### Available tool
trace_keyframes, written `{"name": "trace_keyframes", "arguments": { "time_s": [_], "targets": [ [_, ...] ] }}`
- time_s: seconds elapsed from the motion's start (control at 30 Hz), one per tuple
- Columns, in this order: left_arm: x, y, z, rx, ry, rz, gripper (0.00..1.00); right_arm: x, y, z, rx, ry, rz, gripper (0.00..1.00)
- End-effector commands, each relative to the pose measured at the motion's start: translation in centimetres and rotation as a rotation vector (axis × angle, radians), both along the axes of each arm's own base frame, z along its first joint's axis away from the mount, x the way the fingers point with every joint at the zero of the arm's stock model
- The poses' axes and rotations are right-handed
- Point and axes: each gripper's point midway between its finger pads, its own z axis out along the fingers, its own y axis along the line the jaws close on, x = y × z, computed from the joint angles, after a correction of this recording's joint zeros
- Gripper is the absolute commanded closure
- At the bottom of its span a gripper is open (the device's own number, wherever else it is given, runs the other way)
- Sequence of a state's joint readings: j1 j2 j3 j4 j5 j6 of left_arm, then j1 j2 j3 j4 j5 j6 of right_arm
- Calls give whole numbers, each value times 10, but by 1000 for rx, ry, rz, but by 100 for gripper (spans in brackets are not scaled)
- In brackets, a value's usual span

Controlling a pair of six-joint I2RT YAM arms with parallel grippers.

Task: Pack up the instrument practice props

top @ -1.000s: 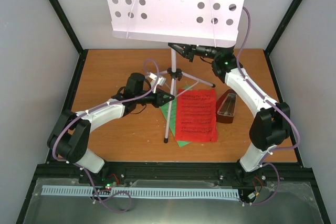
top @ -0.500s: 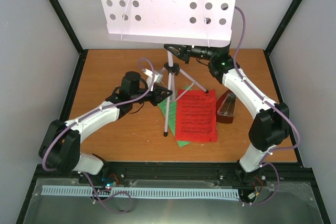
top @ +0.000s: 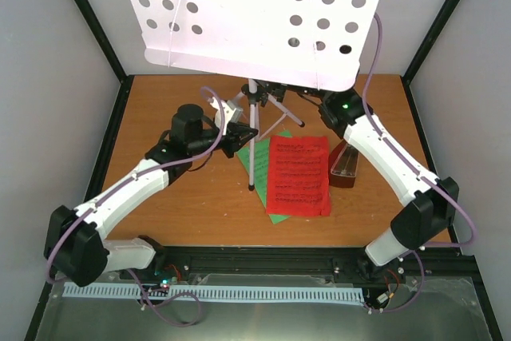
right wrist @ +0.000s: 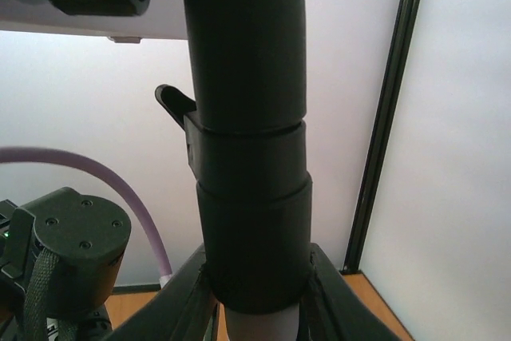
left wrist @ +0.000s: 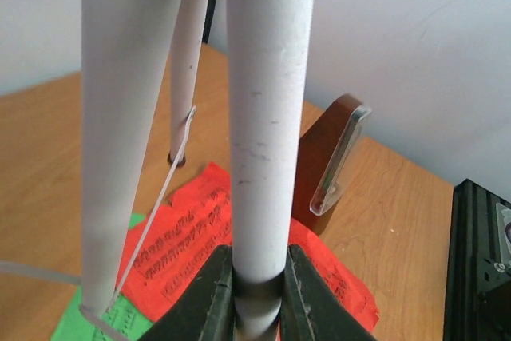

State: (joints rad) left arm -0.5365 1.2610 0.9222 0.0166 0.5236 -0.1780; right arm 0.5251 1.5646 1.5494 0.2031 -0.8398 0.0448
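The white tripod stand (top: pixel 251 161) hangs tilted between both arms, and its perforated tray (top: pixel 255 17) fills the top of the overhead view. My left gripper (top: pixel 243 133) is shut on one white tube of the stand (left wrist: pixel 259 117), fingers (left wrist: pixel 204 297) pressed on both sides. My right gripper (top: pixel 279 91) sits under the tray, shut on the stand's black collar (right wrist: pixel 249 197). On the table beneath lie the red music sheet (top: pixel 298 175) and, under it, the green sheet (top: pixel 276 215). The dark-brown metronome (top: pixel 343 164) with its clear cover (left wrist: pixel 339 157) stands just right of the sheets.
The wooden table (top: pixel 176 205) is boxed in by white walls and black frame posts (top: pixel 88 17). A black rail (top: pixel 263 261) runs along the near edge by the arm bases. Purple cables (top: pixel 375 45) loop off both arms.
The stand has risen and tipped, its tray swinging left and closer to the overhead camera. The front leg's foot has moved back off the table. Both arms have reached further up with it.
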Motion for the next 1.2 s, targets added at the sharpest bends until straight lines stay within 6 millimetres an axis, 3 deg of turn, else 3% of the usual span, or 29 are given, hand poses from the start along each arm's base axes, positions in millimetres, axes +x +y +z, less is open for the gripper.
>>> {"name": "trace_keyframes", "arguments": {
  "time_s": [0.0,0.2,0.53,0.73,0.93,1.17],
  "targets": [
    [-3,11,113,-136,-303,38,100,-39,-10,45,73,-112,9,97],
    [-30,17,129,-167,-368,-19,100,-44,-12,37,93,-87,9,97],
    [-36,26,146,-202,-402,15,100,-55,13,9,102,10,17,97],
    [-49,27,155,-225,-386,-23,100,-44,21,-5,114,131,-14,97],
    [-63,37,145,-246,-240,-2,100,-27,34,-30,110,335,-63,97],
    [-70,34,115,-335,71,2,100,-15,48,-82,122,534,-90,97]
  ]
}}
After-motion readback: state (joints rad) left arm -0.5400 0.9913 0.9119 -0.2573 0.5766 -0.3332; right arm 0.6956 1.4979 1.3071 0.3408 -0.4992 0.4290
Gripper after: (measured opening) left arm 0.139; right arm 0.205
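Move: My left hand holds a splayed leg of the instrument stand; the hub it folds up to is about 4 cm ahead, 1 cm right and 11 cm above. The green sheet lies 5 cm back and 6 cm right, the red sheet 5 cm back and 16 cm right, both 27 cm down. My right hand grips the dark collar: the hub is about 9 cm below, 1 cm ahead and 2 cm left, the music desk 20 cm above, 2 cm ahead and 2 cm left. Keeping the leg pinched, I draw my left hand back about 6 cm, drifting left, and lift it 4 cm to swing the leg in against the centre tube. My right hand keeps the collar, eases back and up a little, then goes down and left, rolling some 25 degrees so the tube's top leans away from me and its foot swings towards me. ##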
